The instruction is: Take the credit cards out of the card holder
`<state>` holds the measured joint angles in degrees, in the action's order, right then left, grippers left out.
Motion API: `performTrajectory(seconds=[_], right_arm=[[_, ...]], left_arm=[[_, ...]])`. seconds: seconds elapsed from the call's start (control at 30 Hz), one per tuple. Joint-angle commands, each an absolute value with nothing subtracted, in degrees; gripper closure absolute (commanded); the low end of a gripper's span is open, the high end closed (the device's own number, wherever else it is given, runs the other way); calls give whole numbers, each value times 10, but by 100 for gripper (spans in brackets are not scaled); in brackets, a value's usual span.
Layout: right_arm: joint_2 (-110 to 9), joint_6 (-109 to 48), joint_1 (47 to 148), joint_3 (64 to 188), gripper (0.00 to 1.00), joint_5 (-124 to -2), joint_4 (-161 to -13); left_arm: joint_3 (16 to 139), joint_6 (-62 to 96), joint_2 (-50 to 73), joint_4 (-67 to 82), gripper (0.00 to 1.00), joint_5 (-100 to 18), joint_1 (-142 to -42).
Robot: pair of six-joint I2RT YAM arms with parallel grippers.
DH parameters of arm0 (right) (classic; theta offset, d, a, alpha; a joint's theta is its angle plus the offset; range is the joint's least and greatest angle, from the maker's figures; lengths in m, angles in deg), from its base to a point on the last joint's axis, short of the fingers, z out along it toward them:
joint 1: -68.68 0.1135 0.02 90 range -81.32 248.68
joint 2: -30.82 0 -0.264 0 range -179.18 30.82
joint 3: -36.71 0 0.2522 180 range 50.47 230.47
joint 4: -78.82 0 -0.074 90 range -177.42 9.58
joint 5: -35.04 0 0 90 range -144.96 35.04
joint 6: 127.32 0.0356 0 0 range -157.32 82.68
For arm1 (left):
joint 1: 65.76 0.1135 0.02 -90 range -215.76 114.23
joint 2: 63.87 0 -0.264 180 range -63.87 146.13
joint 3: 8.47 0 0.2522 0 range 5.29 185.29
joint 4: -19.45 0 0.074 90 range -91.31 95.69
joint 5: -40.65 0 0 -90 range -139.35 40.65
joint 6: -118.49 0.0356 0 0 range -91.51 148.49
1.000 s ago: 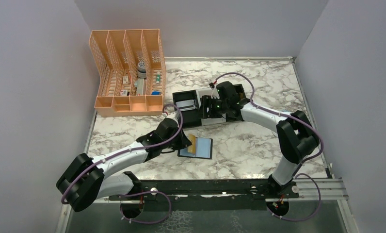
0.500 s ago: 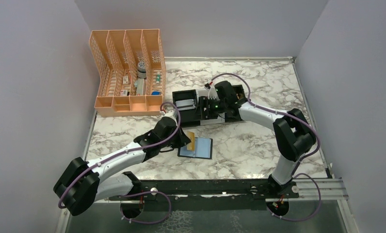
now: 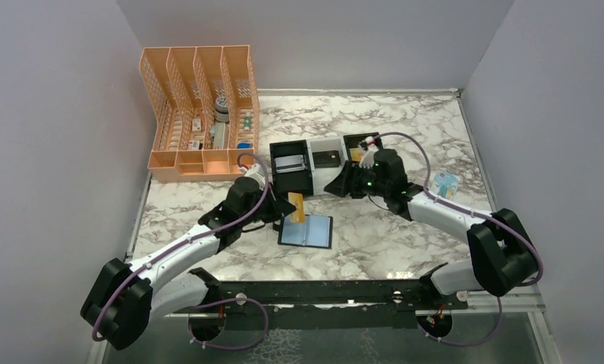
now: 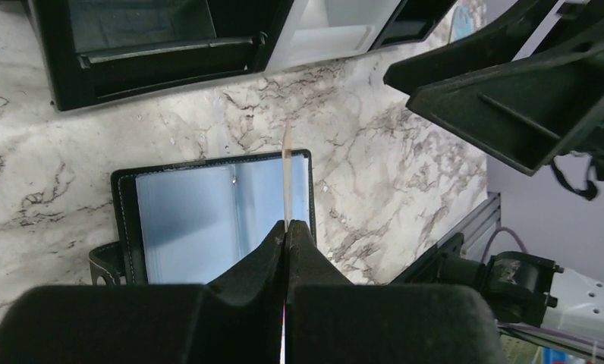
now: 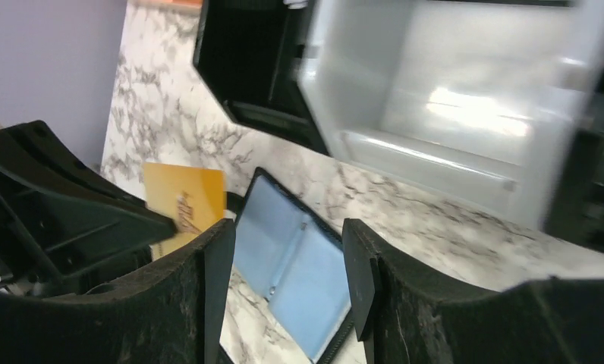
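Note:
The card holder lies open on the marble, blue-grey lining up, also seen in the left wrist view and the right wrist view. My left gripper is shut on an orange-yellow credit card, held on edge above the holder's left half. That card shows edge-on in the left wrist view and face-on in the right wrist view. A dark grey credit card lies in the white tray. My right gripper hangs open and empty, just behind and right of the holder.
Three square trays stand in a row behind the holder: black, white, black. An orange mesh organizer with small items stands at the back left. A small blue-and-white object lies at the right.
My right arm has drawn back from the trays toward the right and near side, uncovering the dark card in the white tray. My left gripper has carried the orange card slightly back and up.

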<state>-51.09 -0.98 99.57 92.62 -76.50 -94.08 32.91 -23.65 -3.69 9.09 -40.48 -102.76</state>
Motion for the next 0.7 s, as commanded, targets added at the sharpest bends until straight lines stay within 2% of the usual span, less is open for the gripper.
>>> performTrajectory(seconds=[0.0,0.27,0.47,0.57,0.67], right_arm=[[-469,70,924,847,46,-818,-1080],[-428,102,896,772,46,-929,-1238],[-497,143,897,799,46,-1077,-1319],[-531,196,898,785,46,-1110,-1427],[-551,220,902,790,46,-1129,-1465]], left_arm=[[298,-262,-57,182,100,-314,-991],[248,-348,-67,348,100,-212,-950],[258,-346,-78,370,100,-189,-950],[246,-354,-79,389,100,-184,-950],[238,-359,-83,403,100,-184,-950]])
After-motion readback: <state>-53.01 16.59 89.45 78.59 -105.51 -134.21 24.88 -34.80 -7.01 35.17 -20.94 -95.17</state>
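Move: The left hand already holds the yellow card, its middle roughly 2 cm to the right of the finger pads and 1 cm ahead of them. From the empty, half-open right hand that card lies about 9 cm to the left and 5 cm back, at nearly the same height. The open card holder lies flat some 6 cm back, 4 cm right and 9 cm below the left hand; the tray's white compartment is about 5 cm straight ahead of the right hand and 7 cm below it. The left hand keeps its pinch on the yellow card and, after barely shifting at first, carries it about 6.5 cm up, farther away from the card holder, while its wrist lifts the fingers some 20 degrees towards level so that they point across at the right hand. The right hand first swings clear to the right by nearly 5 cm, then comes back left while rising about 5 cm and drawing back some 3 cm, its half-open fingers tilting up from their downward slant to near level, facing the card without touching it. ##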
